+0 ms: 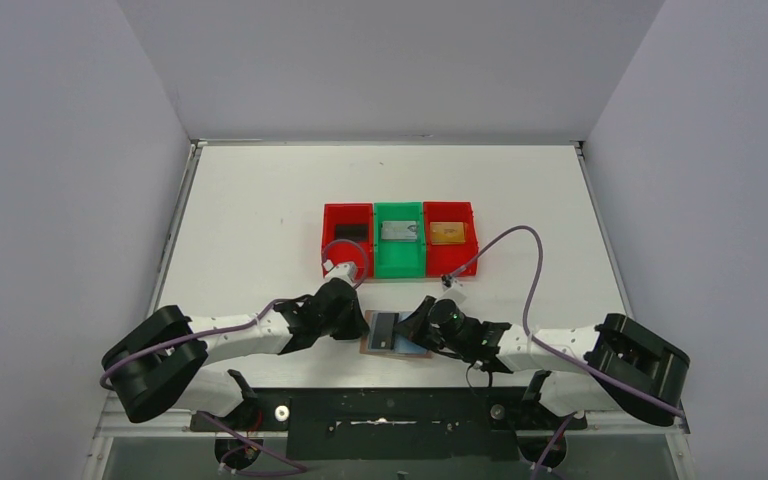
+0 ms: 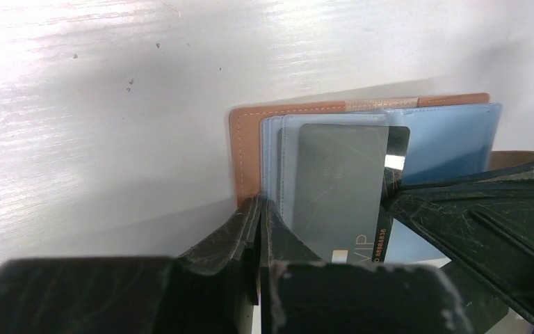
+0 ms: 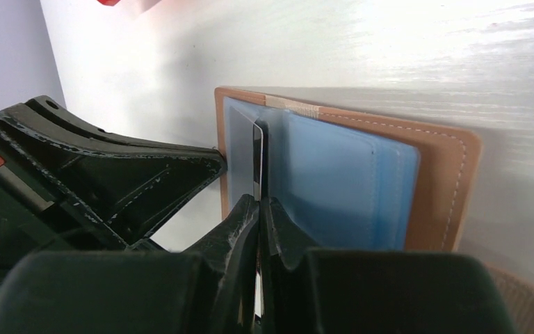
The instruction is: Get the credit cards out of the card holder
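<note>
The card holder (image 1: pixel 371 346) lies open on the table near the arms, tan leather (image 2: pixel 245 139) outside with pale blue pockets (image 3: pixel 348 181) inside. A dark grey credit card (image 2: pixel 341 181) marked VIP sticks partly out of a pocket. My left gripper (image 2: pixel 259 200) is shut on the card holder's left side edge. My right gripper (image 3: pixel 259 200) is shut on the card's edge (image 3: pixel 257 156), which shows edge-on between the fingertips. In the top view the right gripper (image 1: pixel 409 325) sits over the wallet's right side.
Three bins stand in a row behind the wallet: a red bin (image 1: pixel 332 240) with a black card, a green bin (image 1: pixel 400 262) with a silver card, a red bin (image 1: pixel 468 240) with a gold card. Purple cables loop over both arms.
</note>
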Motion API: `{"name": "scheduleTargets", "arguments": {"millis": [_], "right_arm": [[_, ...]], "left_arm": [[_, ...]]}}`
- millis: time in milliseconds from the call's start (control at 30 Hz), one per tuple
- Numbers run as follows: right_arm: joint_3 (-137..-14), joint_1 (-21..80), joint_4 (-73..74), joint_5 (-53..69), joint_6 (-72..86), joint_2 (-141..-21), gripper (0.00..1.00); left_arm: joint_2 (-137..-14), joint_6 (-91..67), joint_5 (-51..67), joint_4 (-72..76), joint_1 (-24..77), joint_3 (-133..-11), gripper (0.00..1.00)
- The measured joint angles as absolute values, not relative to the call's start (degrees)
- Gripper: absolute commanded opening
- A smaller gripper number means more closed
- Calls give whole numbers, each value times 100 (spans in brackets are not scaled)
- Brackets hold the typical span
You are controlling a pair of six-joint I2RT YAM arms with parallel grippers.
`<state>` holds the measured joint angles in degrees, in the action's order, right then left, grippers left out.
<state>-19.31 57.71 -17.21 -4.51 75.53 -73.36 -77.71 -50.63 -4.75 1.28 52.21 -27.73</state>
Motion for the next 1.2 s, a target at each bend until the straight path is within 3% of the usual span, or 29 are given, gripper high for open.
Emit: {"name": "scheduleTargets", "arguments": {"millis": [400, 567, 833, 1200], "right_arm": [[-2014, 5771, -856, -674, 7555, -7124, 0], [-2034, 5771, -805, -705, 7550, -7142, 0], [-2147, 5771, -810, -701, 7531, -7349, 0], [-2147, 5767, -816, -701, 7507, -7356, 0]], "left_arm": [[-7706, -5061, -495, 21, 5245, -2773, 1], [-7518, -5037, -539, -274, 5256, -2759, 15], [-6879, -4895, -401, -200, 5258, -2759, 29], [-7741, -4923, 449, 1015, 5332, -2733, 29]]}}
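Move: The black VIP card, upright in its pocket, has its middle about 4 cm to the right of the left hand's shut fingertips, level with them fore and aft and roughly 1 cm higher. The card holder's middle is some 7 cm right and 1 cm below; the green tray's lies about 22 cm ahead and 8 cm right. From the right hand, already nipping the card's right edge, the card's middle is about 3 cm left and 1 cm down. Rightward and down by about 2 cm each, the right hand draws on the card with fingers still shut on its edge, tilts slightly, then holds, while the left keeps its pinch at the pocket's left edge. The left then opens to about a third, rises some 5 cm and swings about 4 cm right over the card, turning some 10 degrees clockwise, and starts back down, fingers still apart. ##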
